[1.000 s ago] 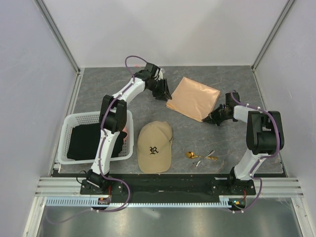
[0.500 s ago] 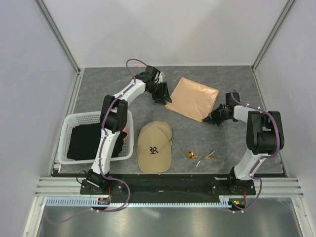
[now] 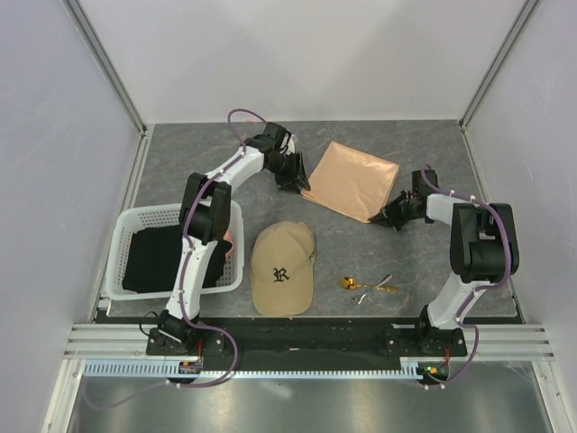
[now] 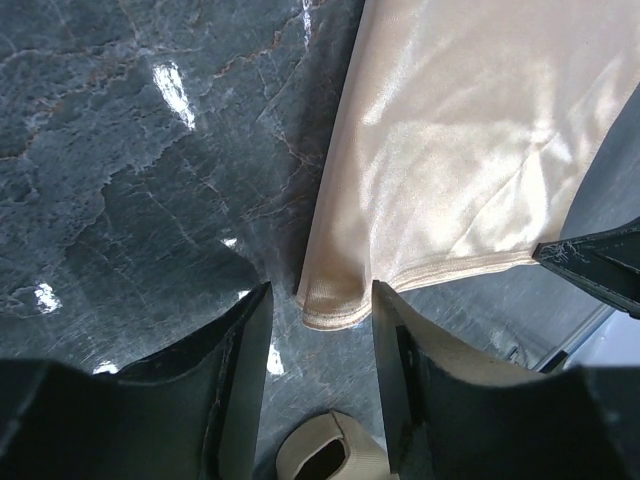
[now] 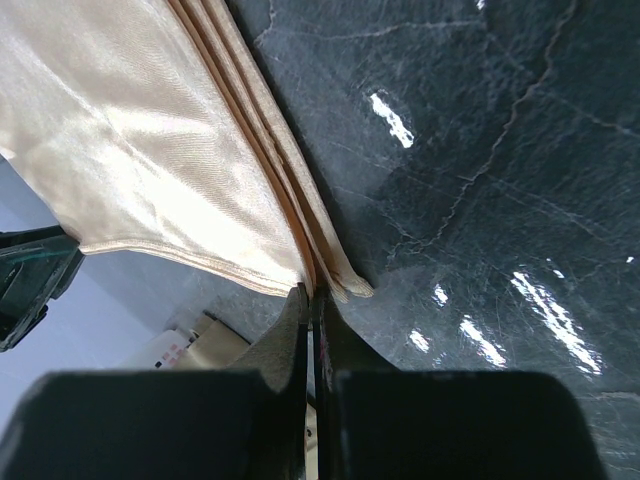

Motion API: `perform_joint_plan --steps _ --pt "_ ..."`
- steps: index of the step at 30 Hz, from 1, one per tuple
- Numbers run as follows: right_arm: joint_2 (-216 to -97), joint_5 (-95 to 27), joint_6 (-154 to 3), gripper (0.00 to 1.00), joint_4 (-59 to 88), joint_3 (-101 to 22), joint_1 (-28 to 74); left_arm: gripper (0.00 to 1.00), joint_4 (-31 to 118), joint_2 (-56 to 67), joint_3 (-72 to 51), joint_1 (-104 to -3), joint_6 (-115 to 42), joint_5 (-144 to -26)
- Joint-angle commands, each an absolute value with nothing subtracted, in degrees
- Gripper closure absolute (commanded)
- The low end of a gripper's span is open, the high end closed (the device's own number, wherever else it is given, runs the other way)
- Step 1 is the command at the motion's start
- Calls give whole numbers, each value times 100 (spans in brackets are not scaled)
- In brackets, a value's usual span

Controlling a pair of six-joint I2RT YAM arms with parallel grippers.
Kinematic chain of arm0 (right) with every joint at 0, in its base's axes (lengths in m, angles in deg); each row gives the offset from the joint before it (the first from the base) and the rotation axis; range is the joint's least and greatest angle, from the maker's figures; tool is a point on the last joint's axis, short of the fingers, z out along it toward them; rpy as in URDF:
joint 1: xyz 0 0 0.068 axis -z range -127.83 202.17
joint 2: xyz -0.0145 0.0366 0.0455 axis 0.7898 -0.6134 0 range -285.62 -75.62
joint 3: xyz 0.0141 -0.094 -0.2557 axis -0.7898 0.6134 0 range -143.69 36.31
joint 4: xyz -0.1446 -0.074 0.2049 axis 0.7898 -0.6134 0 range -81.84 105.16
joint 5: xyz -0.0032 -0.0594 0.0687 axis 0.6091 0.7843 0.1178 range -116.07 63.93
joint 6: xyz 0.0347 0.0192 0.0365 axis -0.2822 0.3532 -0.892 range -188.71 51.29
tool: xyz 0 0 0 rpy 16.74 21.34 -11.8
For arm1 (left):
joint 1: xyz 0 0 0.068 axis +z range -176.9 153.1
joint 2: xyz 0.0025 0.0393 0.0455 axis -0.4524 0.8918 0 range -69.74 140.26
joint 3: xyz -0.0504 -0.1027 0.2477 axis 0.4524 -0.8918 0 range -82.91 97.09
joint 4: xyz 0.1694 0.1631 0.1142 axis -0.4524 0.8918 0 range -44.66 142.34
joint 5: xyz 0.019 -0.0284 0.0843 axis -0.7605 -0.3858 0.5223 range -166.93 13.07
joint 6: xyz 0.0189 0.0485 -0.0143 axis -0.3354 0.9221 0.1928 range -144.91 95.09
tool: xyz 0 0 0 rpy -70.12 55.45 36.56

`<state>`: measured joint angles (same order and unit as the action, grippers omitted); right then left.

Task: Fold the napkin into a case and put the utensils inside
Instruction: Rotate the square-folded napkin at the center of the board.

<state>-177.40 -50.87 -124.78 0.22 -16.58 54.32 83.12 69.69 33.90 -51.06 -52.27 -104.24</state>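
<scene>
The peach-orange napkin lies folded flat at the back middle of the table. My left gripper stands open at its left corner, and in the left wrist view that corner sits between the tips of the two fingers, untouched. My right gripper is shut on the napkin's near right corner; the right wrist view shows the stacked folded edges running into the closed tips. The utensils, a gold spoon among silvery pieces, lie on the table near the front right.
A tan baseball cap rests front centre, its edge showing below the left fingers. A white basket holding a black cloth stands at the left. White walls close in the table on three sides.
My left gripper has slid a little nearer to the napkin's left corner and its jaws have spread slightly. The right gripper has kept its grip and place.
</scene>
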Motion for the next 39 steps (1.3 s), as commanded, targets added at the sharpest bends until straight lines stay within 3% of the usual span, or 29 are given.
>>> perform_joint_plan --steps 1,6,9,10,13,29,39 --pt "-17529 -5095 -12417 100 66 -1590 5463 55 8156 6772 3346 -5080 -5233 -10620" --pt "-17529 -5095 -12417 100 66 -1581 5463 60 8129 6904 3398 -5080 -5242 -10848" --pt "-17555 -5139 -12391 100 66 -1616 5463 72 8129 6895 3433 -4993 -5268 -10909" --pt "-17512 -5156 -12373 100 57 -1642 5463 82 8138 6869 3477 -4966 -5286 -10919" --pt "-17380 -5139 -12198 100 -153 -1923 5480 92 8129 6737 3643 -4949 -5321 -10962" --pt "-17616 -5033 -11222 100 -1313 -3462 5893 95 7224 6702 3803 -5010 -6385 -11657" --pt "-17775 -5367 -11415 100 -664 -2461 5762 94 7487 6658 3170 -5010 -5938 -11402"
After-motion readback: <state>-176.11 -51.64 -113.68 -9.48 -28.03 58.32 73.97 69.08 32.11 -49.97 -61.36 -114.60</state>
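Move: The left hand's half-open fingers stand right at the square-folded napkin's left corner, about 1 cm below them, with the napkin's middle some 13 cm to the right and 2 cm farther out. The right hand already pinches its near-right corner; from it that middle lies about 11 cm ahead and 5 cm left, and the left corner 18 cm left and 6 cm ahead. The cap is roughly 22 cm back and 5 cm left of the left hand; the utensils are 18 cm straight back of the right hand. The left fingers pinch shut on the napkin's upper layer by its left corner while the right keeps its grip. Both then lift the near edge: the left rises about 4.5 cm, drifting right as its fingers swing some 15 degrees flatter; the right rises about 7.5 cm, also forward and to the right, away from the utensils. Both finally dip and ease back. ##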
